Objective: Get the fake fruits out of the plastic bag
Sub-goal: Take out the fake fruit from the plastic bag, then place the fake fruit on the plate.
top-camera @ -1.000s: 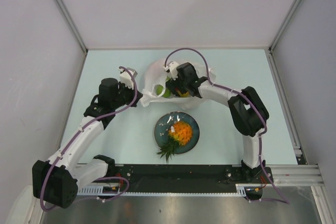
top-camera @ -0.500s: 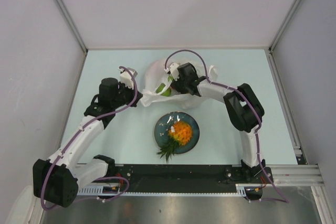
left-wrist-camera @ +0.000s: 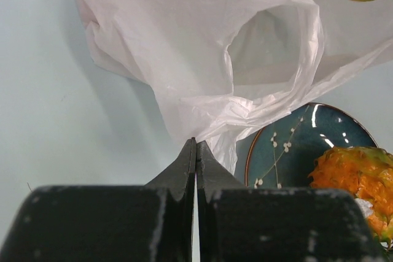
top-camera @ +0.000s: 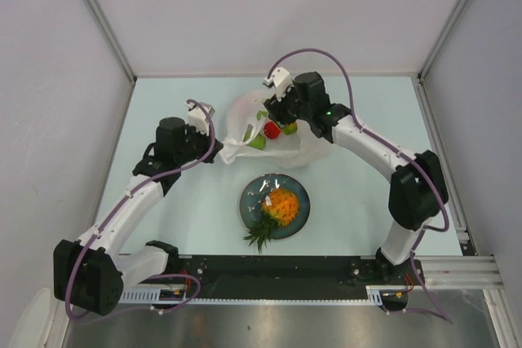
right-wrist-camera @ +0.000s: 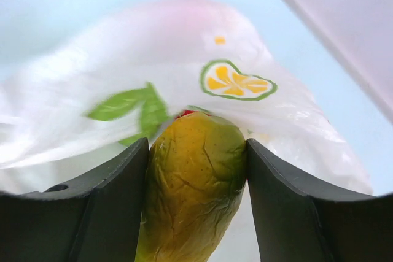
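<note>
The plastic bag [top-camera: 241, 124] lies crumpled at the back of the table, thin white with green and yellow prints [right-wrist-camera: 236, 81]. My left gripper [left-wrist-camera: 195, 143] is shut on a bunched edge of the bag [left-wrist-camera: 202, 47] at its near left side [top-camera: 215, 149]. A yellow-green mango [right-wrist-camera: 193, 188] is pinched between the fingers of my right gripper [right-wrist-camera: 196, 151], raised just over the bag's mouth [top-camera: 285, 125]. Beside it show a red fruit [top-camera: 272, 129] and a green one [top-camera: 258, 143]. The orange pineapple [top-camera: 281, 205] with its green crown lies on the plate.
A dark blue-grey plate [top-camera: 300, 193] sits in front of the bag, also seen in the left wrist view [left-wrist-camera: 307, 139] with the pineapple [left-wrist-camera: 356, 173] on it. Grey walls close the table on three sides.
The right gripper has shut on the mango and drawn it up and back out of the bag, uncovering the red fruit. The left arm keeps its hold in place.
</note>
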`<state>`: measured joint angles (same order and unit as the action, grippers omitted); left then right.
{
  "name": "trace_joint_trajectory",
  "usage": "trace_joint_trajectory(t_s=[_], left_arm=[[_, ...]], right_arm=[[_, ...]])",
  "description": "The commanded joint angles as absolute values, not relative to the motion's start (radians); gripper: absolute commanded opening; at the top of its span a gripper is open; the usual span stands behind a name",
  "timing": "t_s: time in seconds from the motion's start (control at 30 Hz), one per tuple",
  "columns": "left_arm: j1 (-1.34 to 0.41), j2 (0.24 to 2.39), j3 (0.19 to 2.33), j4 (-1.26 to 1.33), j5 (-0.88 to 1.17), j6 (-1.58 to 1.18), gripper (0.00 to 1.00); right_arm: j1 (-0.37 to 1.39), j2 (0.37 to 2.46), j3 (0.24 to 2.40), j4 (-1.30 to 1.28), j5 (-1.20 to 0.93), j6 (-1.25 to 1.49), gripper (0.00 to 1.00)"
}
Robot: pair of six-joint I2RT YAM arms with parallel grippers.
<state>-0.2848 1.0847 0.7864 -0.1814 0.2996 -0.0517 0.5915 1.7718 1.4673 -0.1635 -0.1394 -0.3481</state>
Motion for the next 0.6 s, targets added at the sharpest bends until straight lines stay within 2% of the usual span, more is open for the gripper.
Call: trace_joint_trajectory(t_s=[0.0, 0.2, 0.37, 0.57], left_arm=[[-0.276, 1.094, 0.848, -0.132, 0.331, -0.064, 0.00], [-0.276, 1.101, 0.867, -0.133, 0.324, -0.058, 0.00], [-0.276, 1.097, 0.861, -0.130, 0.328, -0.061, 0.00], [-0.278, 1.101, 0.862, -0.129, 0.337, -0.067, 0.00]], right_arm=[[0.600, 1.659, 1.464, -0.198, -0.282, -0.275, 0.37], [0.623, 1.517, 1.370, -0.308, -0.374, -0.282, 0.35], [0.644, 1.333, 1.183, -0.394, -0.413, -0.305, 0.35], [0.647, 1.255, 1.013, -0.399, -0.396, -0.293, 0.35]])
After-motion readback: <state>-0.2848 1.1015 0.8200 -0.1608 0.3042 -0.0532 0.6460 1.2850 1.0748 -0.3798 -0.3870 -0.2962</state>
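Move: The dark plate, where the mango held in the right fingers is being taken, lies about 17 cm back from that hand, 2 cm to its left and some 17 cm below. The pineapple on it is about 19 cm back, 2 cm left. In the bag, the red fruit sits roughly 5 cm ahead and 3 cm left, the green fruit 2 cm ahead and 7 cm left. From the left hand the plate is about 8 cm back, 15 cm right, 15 cm below. The mango, still gripped between the right fingers, rises about 5 cm and then swings fast back towards the plate, some 17 cm in all with a little drift to the right, sinking again on the way as the wrist turns counter-clockwise and tips down. The left hand keeps the bag's edge pinched and eases it up a little. ##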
